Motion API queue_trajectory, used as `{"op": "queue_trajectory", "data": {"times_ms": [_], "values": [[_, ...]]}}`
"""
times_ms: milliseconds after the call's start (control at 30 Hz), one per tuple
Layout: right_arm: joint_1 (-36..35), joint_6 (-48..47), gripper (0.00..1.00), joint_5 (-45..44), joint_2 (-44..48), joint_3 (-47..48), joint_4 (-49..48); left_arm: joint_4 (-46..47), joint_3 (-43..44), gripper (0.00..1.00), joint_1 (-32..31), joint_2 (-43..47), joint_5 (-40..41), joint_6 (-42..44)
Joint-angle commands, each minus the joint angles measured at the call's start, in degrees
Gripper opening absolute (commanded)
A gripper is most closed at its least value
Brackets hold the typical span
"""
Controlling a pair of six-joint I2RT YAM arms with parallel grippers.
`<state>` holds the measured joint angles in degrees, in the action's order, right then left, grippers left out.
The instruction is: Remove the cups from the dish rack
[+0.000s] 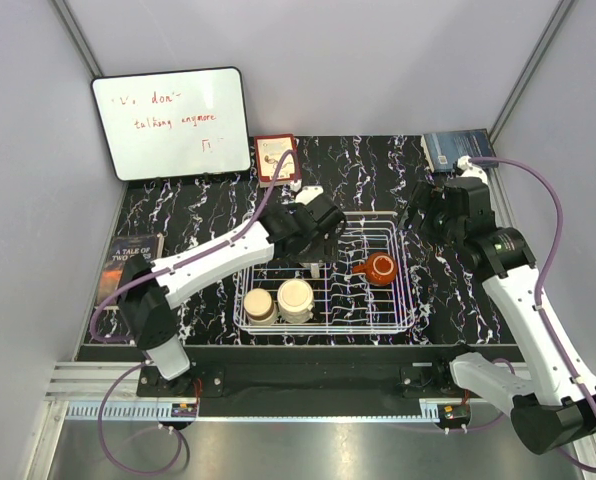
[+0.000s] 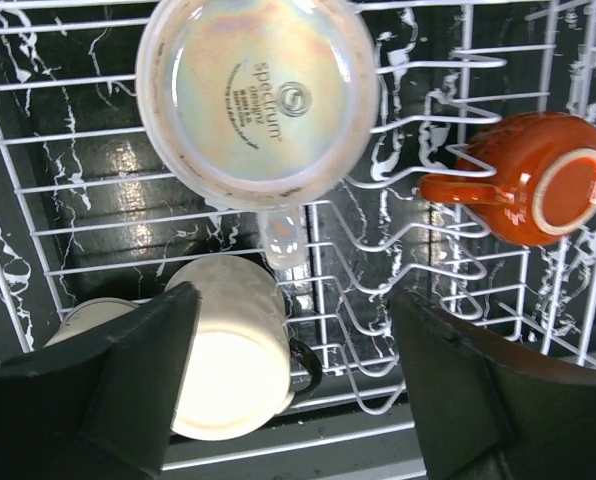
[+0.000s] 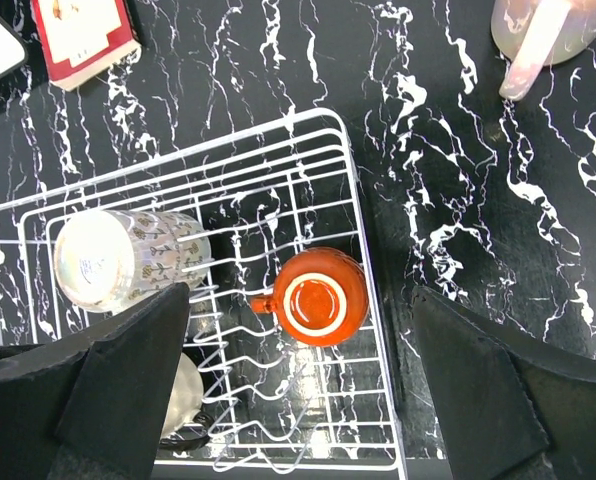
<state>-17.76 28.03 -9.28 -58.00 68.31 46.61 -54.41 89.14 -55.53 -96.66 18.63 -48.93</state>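
The white wire dish rack sits mid-table. It holds a tan-brown cup, a cream mug and a reddish-brown handled mug. My left gripper hangs open over the rack's far side, above a cream patterned cup lying in the rack. The cream mug shows beside its left finger and the reddish-brown mug to the right. My right gripper is open and empty, high above the rack's right edge and the reddish-brown mug. A pinkish cup stands on the table outside the rack.
A whiteboard leans at the back left. A red book lies behind the rack, a blue book at the back right, and a dark book at the left edge. Walls enclose three sides.
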Motion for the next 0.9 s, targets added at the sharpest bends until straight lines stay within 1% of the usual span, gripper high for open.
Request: {"op": "queue_trajectory", "data": {"times_ms": [0,33,100,167,333,400,500,533,567,667,767,800,867], "values": [[-1.0,-0.7,1.0,1.1,1.7,-0.5,0.2,2.9,-2.1,0.75,0.2,-2.4,2.7,-3.0],[-1.0,-0.6,1.0,1.2,1.9,-0.7,0.4,3.7,-2.6,0.7,0.2,-2.7,3.0,-3.1],[-1.3,-0.9,1.0,1.2,2.0,-0.8,0.8,5.9,-3.7,0.68,0.2,-3.3,3.6,-3.6],[-1.5,-1.0,1.0,0.9,2.1,-0.9,1.3,7.8,-4.5,0.62,0.3,-4.1,3.3,-4.0],[-1.9,-1.3,1.0,0.1,2.8,-1.5,2.1,11.2,-5.7,0.61,0.3,-5.7,2.9,-4.6],[-2.3,-1.4,1.0,0.0,3.0,-1.8,2.1,14.0,-7.4,0.6,0.3,-5.6,3.1,-4.7],[-2.8,-1.6,1.0,-0.2,3.0,-2.6,2.1,18.8,-10.6,0.56,0.4,-5.0,3.5,-5.0],[-3.2,-1.7,1.0,-0.3,3.0,-2.7,2.2,19.8,-12.0,0.53,0.3,-4.8,3.7,-5.2],[-3.2,-1.8,1.0,-0.5,3.1,-3.0,2.1,21.6,-12.7,0.47,0.4,-4.7,3.8,-5.4],[-3.9,-2.0,1.0,-0.8,3.2,-3.8,2.1,23.4,-14.9,0.38,0.3,-4.5,4.4,-6.1],[-4.5,-2.3,1.0,-1.2,3.3,-4.2,2.1,24.2,-16.8,0.28,0.2,-4.1,5.4,-6.7],[-4.6,-2.4,1.0,-1.4,3.3,-4.4,2.1,24.4,-17.2,0.22,0.2,-3.6,5.6,-6.9],[-4.8,-2.4,1.0,-1.4,3.2,-4.6,2.1,24.6,-18.2,0.16,0.2,-3.2,6.2,-6.9]]}}
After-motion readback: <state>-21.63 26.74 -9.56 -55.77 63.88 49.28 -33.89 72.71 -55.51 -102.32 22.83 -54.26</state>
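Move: Just ahead of the left hand, the upturned floral cup's middle lies roughly 7 cm farther out, 1 cm right and 11 cm below, its handle facing back towards the bases. The cream cup is 6 cm back, 1 cm left and 13 cm lower; the tan cup 7 cm back, 10 cm left; the orange cup 3 cm ahead and 19 cm right. From the right hand, the floral cup is about 4 cm ahead, 22 cm left and 20 cm below. Sinking almost straight down some 10 cm on the near side of the floral cup, with a slight forward drift, the left hand brings its fingers to either side of the handle and narrows them from wide to nearly shut, starting to pinch it. The right hand, open and empty, eases about 4 cm down and back. ##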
